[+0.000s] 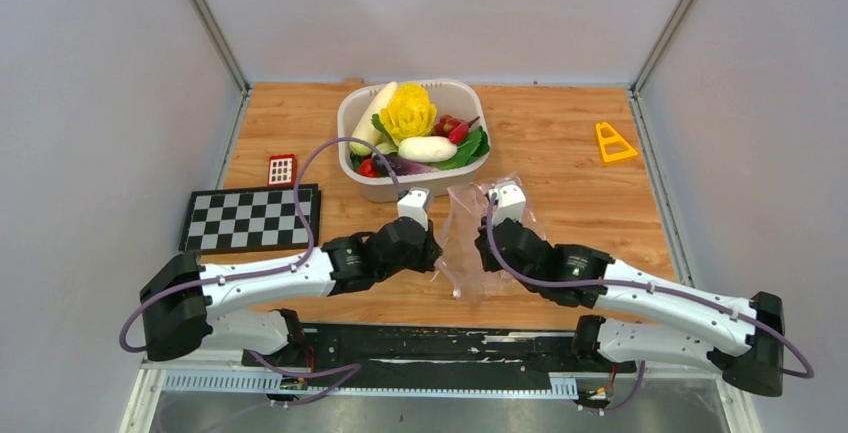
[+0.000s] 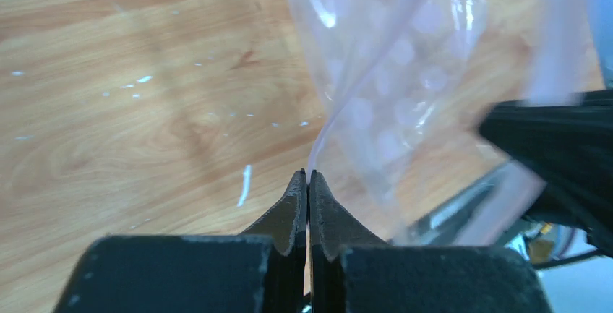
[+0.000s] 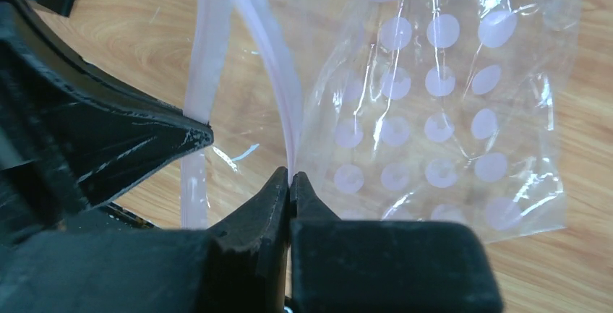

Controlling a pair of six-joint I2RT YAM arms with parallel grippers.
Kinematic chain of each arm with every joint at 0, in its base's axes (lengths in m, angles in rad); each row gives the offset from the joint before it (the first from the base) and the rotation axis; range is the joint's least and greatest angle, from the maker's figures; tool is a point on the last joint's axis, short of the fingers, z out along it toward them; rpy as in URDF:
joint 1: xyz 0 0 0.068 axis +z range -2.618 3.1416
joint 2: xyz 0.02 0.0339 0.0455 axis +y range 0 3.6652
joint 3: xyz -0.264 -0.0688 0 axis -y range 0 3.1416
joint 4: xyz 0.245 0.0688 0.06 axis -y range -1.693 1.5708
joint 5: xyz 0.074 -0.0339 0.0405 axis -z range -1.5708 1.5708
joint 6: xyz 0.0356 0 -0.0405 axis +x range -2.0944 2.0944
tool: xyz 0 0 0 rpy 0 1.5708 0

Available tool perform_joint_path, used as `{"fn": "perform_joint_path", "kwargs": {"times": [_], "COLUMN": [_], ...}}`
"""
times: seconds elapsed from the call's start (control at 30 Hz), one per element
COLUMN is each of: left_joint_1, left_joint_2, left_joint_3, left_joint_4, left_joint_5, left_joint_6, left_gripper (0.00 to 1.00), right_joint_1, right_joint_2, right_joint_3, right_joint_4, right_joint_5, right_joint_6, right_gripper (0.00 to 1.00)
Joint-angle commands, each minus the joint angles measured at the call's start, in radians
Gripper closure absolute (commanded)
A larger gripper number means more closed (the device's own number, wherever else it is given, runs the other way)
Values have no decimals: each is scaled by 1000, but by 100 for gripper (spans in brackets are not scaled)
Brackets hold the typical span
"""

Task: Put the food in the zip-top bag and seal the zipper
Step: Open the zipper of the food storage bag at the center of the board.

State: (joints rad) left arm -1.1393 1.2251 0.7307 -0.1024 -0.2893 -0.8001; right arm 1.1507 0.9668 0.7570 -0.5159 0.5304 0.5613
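The zip-top bag (image 1: 468, 235) hangs between my two grippers, mouth spread, in front of the tub. My left gripper (image 1: 433, 253) is shut on one pale pink zipper lip (image 2: 338, 114), pinched at its tips (image 2: 309, 173). My right gripper (image 1: 487, 253) is shut on the other zipper lip (image 3: 278, 74), pinched at its tips (image 3: 290, 176). The spotted clear bag (image 3: 448, 110) lies partly on the wood; it shows blurred in the left wrist view (image 2: 405, 67). The food sits in the white tub (image 1: 470, 95): yellow cabbage (image 1: 408, 111), long white radish (image 1: 371, 113), green leaves, small red pieces.
A black-and-white checkerboard (image 1: 252, 216) lies at the left, with a small red block (image 1: 282, 169) behind it. A yellow triangular piece (image 1: 613, 143) lies at the back right. Grey walls enclose the wooden table (image 1: 560, 123) on three sides.
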Motion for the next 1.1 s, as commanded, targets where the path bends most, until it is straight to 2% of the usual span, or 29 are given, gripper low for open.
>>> {"fn": "perform_joint_path", "kwargs": {"times": [0.0,0.17,0.3,0.43,0.57,0.63,0.7,0.8,0.87,0.97,1.07], "left_joint_1": [-4,-4,-2,2,28,49,62,62,62,70,125], "left_joint_2": [-21,30,80,128,134,127,147,208,218,179,161], "left_joint_3": [64,122,185,244,223,191,175,222,222,195,180], "left_joint_4": [-117,-132,-139,-171,-130,-52,42,59,69,50,-24], "left_joint_5": [-157,-169,-163,-166,-118,-27,113,250,250,167,135], "left_joint_6": [30,60,99,121,118,129,158,176,171,158,134], "left_gripper": [100,100,100,100,100,100,100,100,100,100,100], "right_joint_1": [-3,-2,-2,-2,-2,-4,-18,-41,-63,-75,-78], "right_joint_2": [-55,-52,-62,-75,-30,-13,14,67,83,61,-30], "right_joint_3": [149,266,357,372,365,329,308,295,291,307,296], "right_joint_4": [-260,-542,-677,-626,-678,-658,-602,-545,-556,-619,-594], "right_joint_5": [75,161,179,154,232,245,176,114,157,280,278], "right_joint_6": [-22,44,78,19,56,34,-31,-78,-63,15,-21], "right_gripper": [100,100,100,100,100,100,100,100,100,100,100]}}
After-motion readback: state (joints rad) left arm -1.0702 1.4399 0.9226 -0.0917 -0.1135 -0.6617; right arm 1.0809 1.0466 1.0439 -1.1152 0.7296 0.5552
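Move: My hands already pinch opposite lips of the zip-top bag's mouth, its centre about 3 cm right of my left hand and 4 cm left of my right, level with both. From my right hand, the dotted bag body slants down about 6 cm right, 7 cm ahead and 10 cm below. The vegetable basket stands some 26 cm ahead of my right hand, 12 cm left and 8 cm lower. I draw my right hand about 9 cm to the right with its lip pinched, rising some 7 cm and then sinking about 4, and roll it roughly 25 degrees so its left side drops. My left hand keeps the other lip: it goes about 3 cm forward and up, then swings right and sinks back to its starting height, following more slowly and turning slightly clockwise. ##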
